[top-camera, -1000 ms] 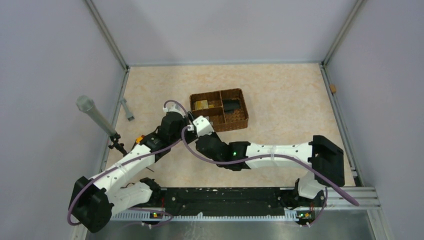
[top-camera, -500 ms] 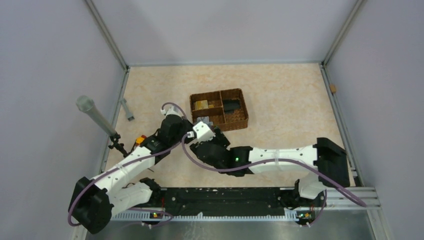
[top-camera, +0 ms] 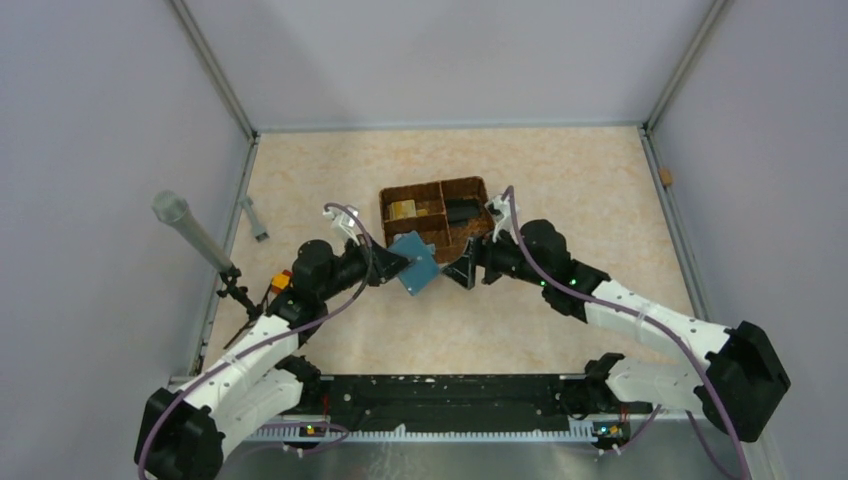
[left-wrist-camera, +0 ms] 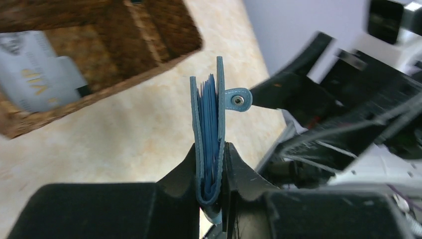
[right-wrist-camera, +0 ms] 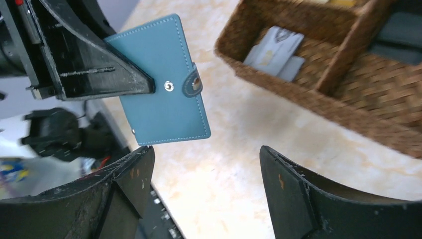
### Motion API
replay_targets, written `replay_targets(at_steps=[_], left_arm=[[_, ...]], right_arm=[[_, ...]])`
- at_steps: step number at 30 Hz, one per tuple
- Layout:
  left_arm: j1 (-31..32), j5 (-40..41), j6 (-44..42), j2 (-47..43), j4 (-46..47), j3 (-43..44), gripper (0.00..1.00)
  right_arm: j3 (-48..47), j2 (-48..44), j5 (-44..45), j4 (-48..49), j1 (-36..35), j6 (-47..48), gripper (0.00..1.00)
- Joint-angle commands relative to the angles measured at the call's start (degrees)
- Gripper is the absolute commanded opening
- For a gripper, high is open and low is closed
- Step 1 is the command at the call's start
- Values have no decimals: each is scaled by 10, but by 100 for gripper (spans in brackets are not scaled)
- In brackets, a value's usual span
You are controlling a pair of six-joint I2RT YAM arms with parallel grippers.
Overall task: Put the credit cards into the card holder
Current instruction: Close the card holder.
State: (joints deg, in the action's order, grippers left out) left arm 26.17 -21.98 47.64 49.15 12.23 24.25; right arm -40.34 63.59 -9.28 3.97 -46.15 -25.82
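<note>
The teal card holder (top-camera: 414, 262) hangs folded above the table, just in front of the basket. My left gripper (top-camera: 397, 265) is shut on its folded spine; in the left wrist view the card holder (left-wrist-camera: 209, 129) stands edge-on between the fingers (left-wrist-camera: 213, 167), its snap tab sticking out to the right. My right gripper (top-camera: 463, 268) is open just right of the holder and apart from it. From the right wrist the card holder (right-wrist-camera: 160, 82) shows its closed face beyond the empty open gripper (right-wrist-camera: 206, 167). White-grey credit cards (right-wrist-camera: 276, 51) and a gold one (top-camera: 404, 209) lie in the basket.
The brown wicker basket (top-camera: 484, 232) stands behind both grippers, with a dark item (top-camera: 462, 212) in its right compartment. A grey cylinder on a stand (top-camera: 187, 228), a small grey piece (top-camera: 256, 219) and a yellow-and-red toy block (top-camera: 281, 281) are at the left. Walls close three sides.
The right gripper opened, let go of the card holder and swung away to the right. The left gripper shut on the holder and now carries it alone.
</note>
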Motion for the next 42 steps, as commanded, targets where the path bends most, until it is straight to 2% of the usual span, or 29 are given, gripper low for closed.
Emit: replay_targets(at_steps=[1,5,8,15,21,24,37,39,42], left_arm=[[-2,-118,-16,-17,98,2,0],[-2,-122,-34,-10,20,28,0],[-2,-126,-52,-2,-38,50,0],[-2,-115,-51,-1,-53,50,0],[-2,-109,-43,6,-52,51,0],[-3,-108,-44,8,-53,52,0],[-2,-105,-44,11,-61,52,0],[-3,-104,-43,11,-64,52,0],[-3,-96,-43,10,-71,54,0]], right_arm=[[31,-39,-187,127,46,-73,75],[-3,-30,-185,75,47,-44,55],[-26,-7,-178,54,47,-37,48],[-71,50,-171,28,43,-21,45],[-98,74,-107,-36,17,9,34],[-99,80,-91,-38,9,12,29],[-113,103,-55,-54,-10,15,28],[-113,102,-52,-54,-10,14,22],[-114,99,-51,-57,-10,13,7]])
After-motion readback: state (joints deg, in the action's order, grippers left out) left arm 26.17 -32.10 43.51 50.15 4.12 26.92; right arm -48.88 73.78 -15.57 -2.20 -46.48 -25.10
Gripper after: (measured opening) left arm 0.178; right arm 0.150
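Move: The right hand's target is the card holder's strap tab, some 4 cm to its left and 3 cm ahead, roughly level with its open fingers; the card holder's middle is about 7 cm left and 2 cm ahead. Some 15 cm below, the grey cards lie 6 cm ahead and 9 cm left, the basket's middle 11 cm ahead and 2 cm left. From the left hand, which still grips the holder, the tab is about 5 cm right and 2 cm ahead. Backing off slightly and rising about 3 cm, the right hand then swings left and forward and sinks some 4 cm to the card holder's strap tab, its wide-open fingers closing nearly shut to pinch the tab's end. The left hand keeps its grip on the holder, draws it back about 3 cm and turns it some 10 degrees clockwise. ##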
